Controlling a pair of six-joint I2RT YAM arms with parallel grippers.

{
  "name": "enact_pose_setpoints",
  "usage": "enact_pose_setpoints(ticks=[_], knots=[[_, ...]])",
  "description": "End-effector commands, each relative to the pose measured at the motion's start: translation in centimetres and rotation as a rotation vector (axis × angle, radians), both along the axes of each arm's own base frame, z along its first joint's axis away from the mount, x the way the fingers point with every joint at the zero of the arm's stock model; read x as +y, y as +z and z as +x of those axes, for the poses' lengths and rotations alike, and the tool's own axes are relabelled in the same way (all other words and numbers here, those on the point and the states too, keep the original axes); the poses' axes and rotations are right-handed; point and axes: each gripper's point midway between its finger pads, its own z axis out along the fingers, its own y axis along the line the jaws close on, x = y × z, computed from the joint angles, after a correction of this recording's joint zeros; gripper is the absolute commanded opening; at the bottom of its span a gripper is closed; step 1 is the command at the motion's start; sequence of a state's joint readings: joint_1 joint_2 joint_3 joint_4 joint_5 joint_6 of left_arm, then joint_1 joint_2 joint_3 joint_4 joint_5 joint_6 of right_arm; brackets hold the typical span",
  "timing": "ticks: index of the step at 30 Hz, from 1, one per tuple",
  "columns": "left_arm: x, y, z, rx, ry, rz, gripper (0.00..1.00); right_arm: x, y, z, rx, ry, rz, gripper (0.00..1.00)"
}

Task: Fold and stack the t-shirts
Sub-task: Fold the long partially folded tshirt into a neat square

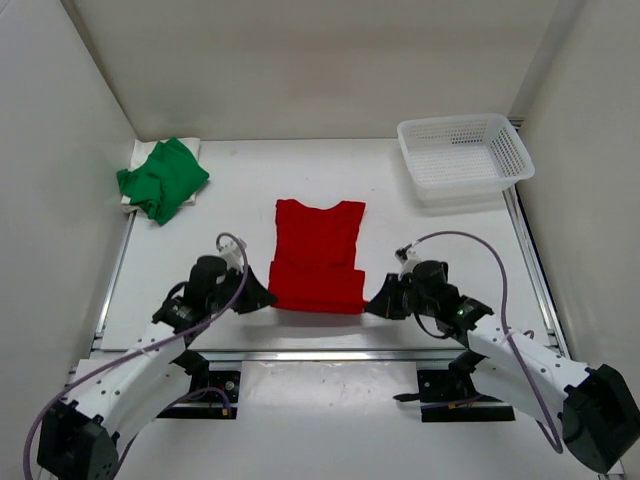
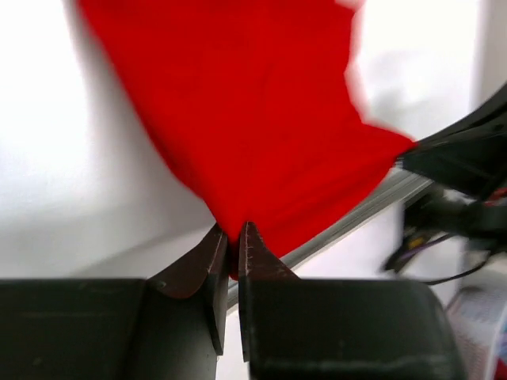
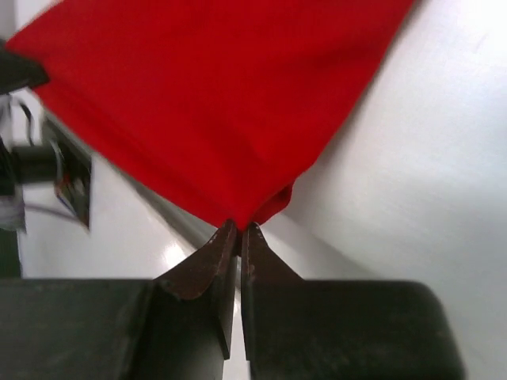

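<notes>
The red t-shirt (image 1: 318, 255) lies partly folded in the middle of the table, its near part doubled over. My left gripper (image 1: 268, 298) is shut on its near left corner, and red cloth (image 2: 253, 127) is pinched between the fingertips (image 2: 234, 237). At the near right corner my right gripper (image 1: 372, 305) is shut on the red cloth (image 3: 214, 103), which bunches at the tips (image 3: 240, 229). A green t-shirt (image 1: 162, 178) sits crumpled at the far left on top of cream-white cloth (image 1: 140, 152), of which only an edge shows.
A white mesh basket (image 1: 464, 155) stands at the far right corner. White walls close in the table on three sides. A metal rail (image 1: 330, 354) runs along the near edge just behind both grippers.
</notes>
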State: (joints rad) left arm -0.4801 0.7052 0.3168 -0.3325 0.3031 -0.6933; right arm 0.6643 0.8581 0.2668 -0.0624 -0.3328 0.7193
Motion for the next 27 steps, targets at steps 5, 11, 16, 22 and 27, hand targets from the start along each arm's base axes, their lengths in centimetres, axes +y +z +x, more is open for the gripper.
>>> enact_pose_setpoints(ticks=[5,11,16,22,27], knots=[[-0.7,9.2,12.5,-0.149,0.098,-0.013,0.0,-1.7,8.0,12.5,-0.154,-0.099,-0.025,0.0],[1.2,8.9,25.1,-0.133,0.256,0.084,0.0,-1.0,8.5,25.2,-0.14,-0.114,-0.022,0.0],[0.7,5.0,31.3,-0.05,0.274,0.078,0.04,-0.5,7.3,34.4,-0.117,-0.137,-0.029,0.0],[0.9,1.1,35.1,0.021,0.318,0.031,0.22,-1.5,4.2,39.3,-0.044,-0.156,-0.098,0.08],[2.5,5.1,36.3,-0.068,0.375,-0.086,0.69,-1.4,6.1,39.6,-0.101,-0.165,-0.115,0.42]])
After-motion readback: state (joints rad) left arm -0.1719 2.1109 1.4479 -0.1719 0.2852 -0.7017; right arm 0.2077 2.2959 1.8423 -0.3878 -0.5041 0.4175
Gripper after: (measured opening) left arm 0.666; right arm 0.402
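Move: Both hands pinch the near corners of the red t-shirt, some 6 cm (left) and 5 cm (right) above the table. From the left hand, the shirt's far left corner lies about 34 cm ahead, nearly in line; the green t-shirt is some 40 cm ahead and 33 cm left. From the right hand, the far right corner is roughly 36 cm straight ahead, and the white basket about 48 cm ahead and 29 cm right. Carrying the pinched near edge of the red t-shirt forward together in a quick low arc, both hands rise roughly 10 cm, pass over the shirt, then sink towards its far edge, 35 to 40 cm farther out. The left wrist turns nearly 20 degrees counter-clockwise. As the arms slow there, both grippers open, the left wider than the right. ##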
